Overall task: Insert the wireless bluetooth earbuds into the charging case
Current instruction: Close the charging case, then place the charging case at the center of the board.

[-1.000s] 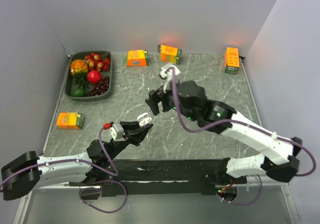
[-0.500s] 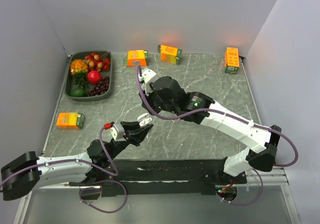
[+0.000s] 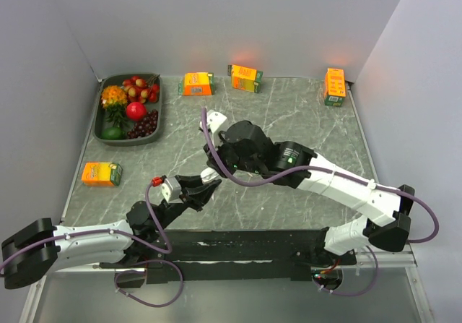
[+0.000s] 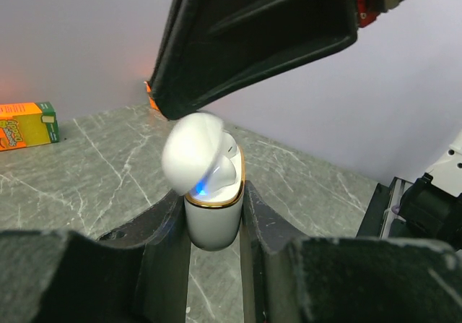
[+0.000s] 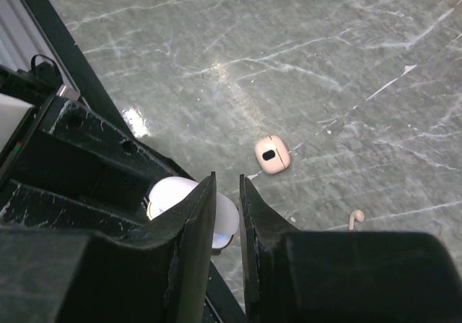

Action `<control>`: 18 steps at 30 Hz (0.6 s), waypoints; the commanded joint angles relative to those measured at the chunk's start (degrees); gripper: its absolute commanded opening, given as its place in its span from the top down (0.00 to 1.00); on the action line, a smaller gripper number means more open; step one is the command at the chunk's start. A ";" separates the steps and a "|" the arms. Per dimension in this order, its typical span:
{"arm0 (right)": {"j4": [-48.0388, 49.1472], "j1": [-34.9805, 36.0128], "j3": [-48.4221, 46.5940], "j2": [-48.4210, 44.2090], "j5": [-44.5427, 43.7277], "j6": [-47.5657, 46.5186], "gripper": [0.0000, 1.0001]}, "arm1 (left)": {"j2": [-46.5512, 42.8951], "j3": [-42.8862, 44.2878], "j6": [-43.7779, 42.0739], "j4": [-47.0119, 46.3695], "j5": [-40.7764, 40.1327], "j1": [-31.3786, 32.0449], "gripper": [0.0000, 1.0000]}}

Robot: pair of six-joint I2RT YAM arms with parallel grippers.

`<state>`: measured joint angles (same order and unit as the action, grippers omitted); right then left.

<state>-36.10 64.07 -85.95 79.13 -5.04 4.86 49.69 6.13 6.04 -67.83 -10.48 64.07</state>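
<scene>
My left gripper (image 4: 214, 218) is shut on the white, gold-rimmed charging case (image 4: 213, 218) and holds it upright above the table. The case's lid (image 4: 189, 153) is hinged open, a blue light glows inside, and a white earbud (image 4: 229, 170) sits in it. My right gripper (image 5: 227, 187) hovers directly over the case (image 5: 166, 191). Its jaws are a narrow slit apart with nothing between them. Another earbud (image 5: 354, 218) lies on the table. In the top view the right gripper (image 3: 216, 166) is right beside the case, with the left gripper (image 3: 209, 186) just below it.
A beige rounded-square piece with a hole (image 5: 272, 155) lies near the loose earbud. A dark fruit tray (image 3: 130, 141) stands at the back left. Orange cartons sit at the left (image 3: 101, 173) and along the back (image 3: 196, 84) (image 3: 245, 77) (image 3: 334, 86).
My right arm has swung left and down until it is over the case, and its jaws have narrowed from wide open to a slit. The left arm has held still.
</scene>
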 commanded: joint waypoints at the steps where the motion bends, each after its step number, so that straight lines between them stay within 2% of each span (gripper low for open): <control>1: -0.20 0.70 1.58 -3.81 0.29 0.23 0.73 | -0.65 1.87 -0.51 -1.87 -1.12 0.00 0.99; 6: -0.38 0.96 2.63 -4.86 -0.93 0.67 0.71 | -0.56 2.13 -0.77 -1.60 -1.30 0.00 0.99; 8: 1.19 0.88 3.68 -6.61 -2.25 1.64 0.60 | -0.39 2.39 -0.68 -1.43 -1.47 0.00 0.99; 9: 1.90 0.79 4.12 -7.41 -4.52 2.25 0.44 | -0.39 2.39 -0.33 -1.34 -1.73 0.00 0.99; 11: 4.09 -1.05 5.17 -10.30 -5.86 4.36 0.31 | -0.30 3.27 0.98 1.45 -2.87 -0.09 0.99; 13: 5.07 -5.59 5.71 -11.89 -4.82 7.59 0.28 | -0.56 5.63 6.41 8.46 -4.63 -1.58 0.99; 14: 5.42 -7.28 6.67 -13.03 -4.20 8.57 0.27 | -0.30 8.26 9.05 15.03 -4.46 -2.71 0.99; 15: 5.94 -9.04 7.20 -13.47 -3.58 9.45 0.27 | -0.04 9.33 14.82 17.88 -1.42 -5.95 0.99; 18: 6.65 -12.65 9.57 -15.14 -3.48 11.57 0.26 | 1.63 12.15 24.61 24.14 4.22 -12.38 0.99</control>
<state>-32.84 55.16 -78.48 66.78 -7.73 11.62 50.19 13.43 15.79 -54.06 -11.51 58.35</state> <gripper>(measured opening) 0.736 0.304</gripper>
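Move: Just under and slightly behind the right fingertips, roughly 2 cm back and 2 cm down, is the half-open lid of the white charging case. The left hand holds that case; from it the lid lies about 3 cm ahead, 1 cm right and 3 cm up. On the table some 22 cm below the right hand, a pink case sits about 7 cm ahead and 3 cm left, and a loose pink earbud about 13 cm ahead and 2 cm right. Bearing on the lid with its nearly shut fingers, the right hand eases down, back and right by under 1 cm each way, then opens wide and leaves the case quickly, about 6 cm right, also going forward and up as it swings clockwise. The left keeps its pinch on the case, holds nearly still, then carries it some 3 cm forward, tipping about 10 degrees down. ##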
